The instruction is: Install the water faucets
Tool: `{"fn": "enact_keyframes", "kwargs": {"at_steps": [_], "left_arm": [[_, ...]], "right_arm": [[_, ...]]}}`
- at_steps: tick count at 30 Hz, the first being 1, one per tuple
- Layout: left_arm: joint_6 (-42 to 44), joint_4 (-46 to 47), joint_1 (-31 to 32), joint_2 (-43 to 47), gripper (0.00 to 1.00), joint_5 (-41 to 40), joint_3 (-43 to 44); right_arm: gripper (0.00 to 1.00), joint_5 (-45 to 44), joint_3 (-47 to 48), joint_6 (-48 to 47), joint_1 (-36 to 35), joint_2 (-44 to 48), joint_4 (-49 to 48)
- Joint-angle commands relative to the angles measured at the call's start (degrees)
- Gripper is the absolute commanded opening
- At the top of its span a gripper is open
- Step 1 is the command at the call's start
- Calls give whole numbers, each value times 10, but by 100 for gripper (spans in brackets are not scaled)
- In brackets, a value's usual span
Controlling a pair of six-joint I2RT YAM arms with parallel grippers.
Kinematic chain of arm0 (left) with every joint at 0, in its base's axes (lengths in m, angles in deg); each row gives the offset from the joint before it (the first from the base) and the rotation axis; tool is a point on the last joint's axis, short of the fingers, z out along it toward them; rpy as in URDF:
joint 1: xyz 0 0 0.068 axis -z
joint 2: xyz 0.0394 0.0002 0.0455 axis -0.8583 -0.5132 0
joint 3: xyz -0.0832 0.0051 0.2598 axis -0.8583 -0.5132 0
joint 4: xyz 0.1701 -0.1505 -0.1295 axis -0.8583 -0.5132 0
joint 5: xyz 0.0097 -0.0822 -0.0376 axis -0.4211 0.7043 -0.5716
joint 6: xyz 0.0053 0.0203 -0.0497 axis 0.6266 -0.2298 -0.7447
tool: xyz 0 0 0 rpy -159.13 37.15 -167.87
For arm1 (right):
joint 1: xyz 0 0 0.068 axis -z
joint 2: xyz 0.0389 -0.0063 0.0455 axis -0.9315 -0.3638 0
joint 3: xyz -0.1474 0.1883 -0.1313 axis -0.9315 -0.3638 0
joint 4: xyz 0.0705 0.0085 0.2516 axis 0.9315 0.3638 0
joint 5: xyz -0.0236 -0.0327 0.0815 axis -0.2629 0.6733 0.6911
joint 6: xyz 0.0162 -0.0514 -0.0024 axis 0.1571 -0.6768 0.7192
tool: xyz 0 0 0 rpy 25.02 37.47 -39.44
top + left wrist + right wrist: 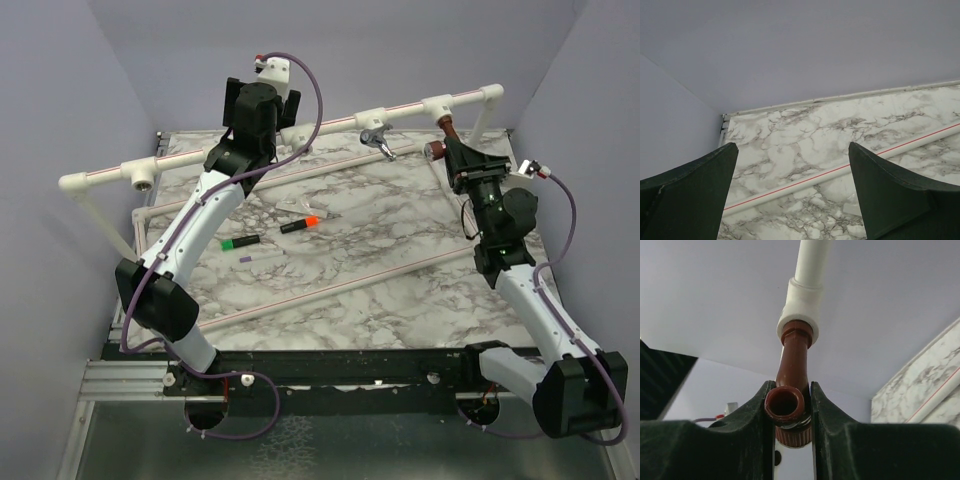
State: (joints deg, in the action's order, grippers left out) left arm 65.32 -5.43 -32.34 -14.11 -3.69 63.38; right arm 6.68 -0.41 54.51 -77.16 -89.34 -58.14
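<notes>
The copper-coloured water faucet (794, 355) points its round spout mouth at the right wrist camera. Its far end sits in a white tee fitting (799, 310) on the pipe. My right gripper (791, 386) is shut on it, one finger on each side of the spout. From above, this gripper (449, 150) sits just below the copper faucet (446, 127) at the pipe's right end. The chrome faucet (375, 140) hangs at another tee further left, touched by nothing. My left gripper (792, 147) is open above the marble table, with nothing between its fingers.
A white pipe frame (200, 158) with several tee fittings runs across the back of the table. Thin red-striped pipes (840, 171) lie on the marble. Marker pens with an orange cap (303, 223) and a green cap (240, 242) lie mid-table. Lilac walls close in three sides.
</notes>
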Motion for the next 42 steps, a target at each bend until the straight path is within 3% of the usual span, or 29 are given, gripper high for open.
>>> {"fn": "enact_keyframes", "kwargs": {"at_steps": [1,7,10,16,26,32,35,42], "left_arm": [[-51,-74,47,-51,93,86,-32],[-48,-75,48,-52,93,82,-33],[-49,-74,49,-53,93,81,-33],[-48,-74,51,-55,93,79,-33],[-47,-74,52,-53,93,77,-33],[-48,-74,53,-56,93,77,-33],[-47,-74,53,-56,93,78,-33],[-46,-74,56,-56,93,75,-34]], "right_arm": [[0,92,22,225,-20,-24,-105],[1,97,38,277,-20,-17,-121],[2,90,55,250,-20,2,-52],[45,81,55,175,-20,37,59],[70,101,17,82,-20,89,175],[76,93,37,-21,-20,129,266],[76,97,79,-109,-20,130,347],[76,90,130,-332,-20,141,417]]}}
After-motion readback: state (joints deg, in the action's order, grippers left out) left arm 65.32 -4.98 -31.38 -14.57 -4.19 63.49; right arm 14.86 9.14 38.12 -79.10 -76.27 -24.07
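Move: The right fingers already hold the brown faucet by its body, its middle about 2 cm ahead of the hand and 1 cm to the left, at hand height. The white tee that it screws into sits some 8 cm ahead, 2 cm left and 2 cm above the hand; the silver faucet hangs about 3 cm ahead and 12 cm left. From the left hand the brown faucet lies roughly 33 cm right and 8 cm back, about level. Still gripping the brown faucet, the right hand rolls a further 20 degrees or so clockwise as seen from behind it, its left side rising, in nearly the same place. The fingers then open wide and let go, and the hand draws back about 7 cm and a little left, away from the tee, unwinding its roll by some 35 degrees. ##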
